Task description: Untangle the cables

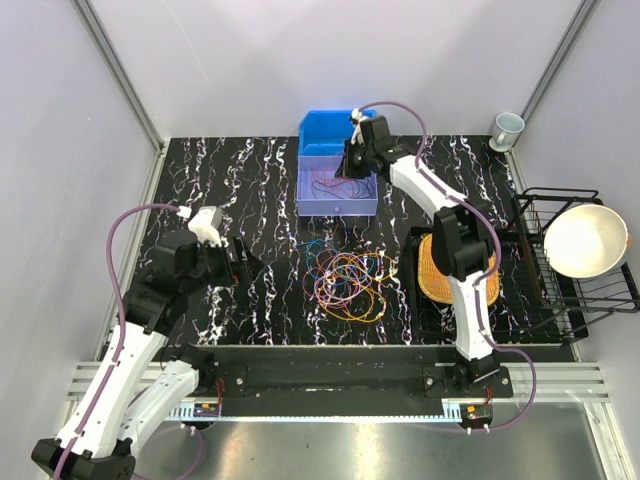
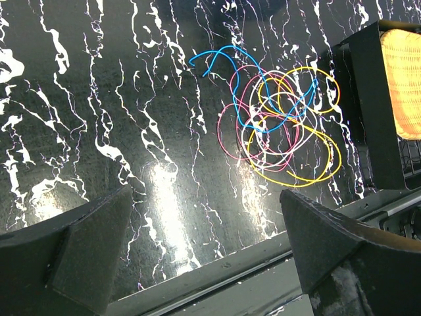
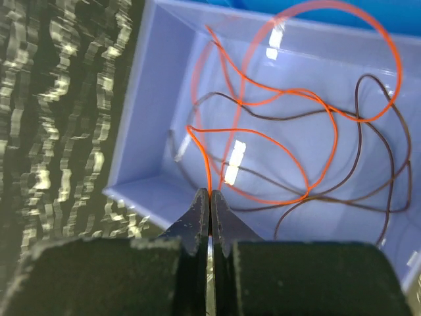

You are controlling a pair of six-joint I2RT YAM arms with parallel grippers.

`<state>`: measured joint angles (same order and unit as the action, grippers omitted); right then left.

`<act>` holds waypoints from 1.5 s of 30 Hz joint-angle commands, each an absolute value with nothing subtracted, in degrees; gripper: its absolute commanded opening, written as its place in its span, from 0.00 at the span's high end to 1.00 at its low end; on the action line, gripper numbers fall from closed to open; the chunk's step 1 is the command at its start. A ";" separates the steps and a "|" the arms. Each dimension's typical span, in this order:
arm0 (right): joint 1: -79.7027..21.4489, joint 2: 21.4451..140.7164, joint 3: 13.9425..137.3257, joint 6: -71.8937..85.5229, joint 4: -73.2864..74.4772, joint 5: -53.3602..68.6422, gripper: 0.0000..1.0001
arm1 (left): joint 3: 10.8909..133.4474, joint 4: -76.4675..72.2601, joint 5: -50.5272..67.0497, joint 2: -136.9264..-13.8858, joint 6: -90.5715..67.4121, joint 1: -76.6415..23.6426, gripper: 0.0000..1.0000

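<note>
A loose tangle of cables in yellow, pink, purple, blue and orange lies on the black marbled table; the left wrist view shows the tangle ahead and to the right. My left gripper hovers left of it, open and empty. My right gripper hangs over the lavender bin. In the right wrist view it is shut on a thin orange cable. That cable loops down into the bin, over a dark cable.
A blue bin stands behind the lavender one. A black holder with an orange woven disc sits right of the tangle. Further right, a wire rack carries a white bowl. A cup stands at the back right.
</note>
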<state>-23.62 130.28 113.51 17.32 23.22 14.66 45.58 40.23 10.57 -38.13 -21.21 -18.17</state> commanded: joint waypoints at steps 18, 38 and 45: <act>-23.91 110.12 110.57 26.97 26.98 12.31 1.00 | 45.44 37.88 8.61 -37.09 -20.74 -18.46 0.03; -21.89 138.94 138.05 29.54 38.13 18.99 0.71 | 45.53 37.97 8.44 -38.32 -20.66 -18.46 0.03; -20.48 134.31 142.12 24.35 44.03 10.11 0.36 | 45.44 37.88 8.44 -38.67 -20.83 -18.37 0.03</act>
<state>-21.87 140.73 137.91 27.90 41.01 14.57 45.58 40.25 9.82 -38.48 -21.21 -18.17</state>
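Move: The purple bin, into which the red cable is being gathered, has its middle just under the right fingertips: roughly 2 cm ahead, 1 cm to their left and 7 cm below. The blue bin stands some 14 cm ahead and 1 cm left, the dark cable lies on the purple bin's floor 1 cm ahead and 2 cm right, and the coloured tangle about 22 cm back and 2 cm right. From the left hand the purple bin is about 29 cm ahead, 19 cm right. The red cable, its end still pinched in the right fingers, is drawn up about 19 cm and slightly back above the purple bin, the fingertips swinging back towards the robot as they rise. The hand then sinks almost as far again, reaching forward some 6 cm and tipping its fingers further down, and over the bin opens them past halfway, letting the cable go. ##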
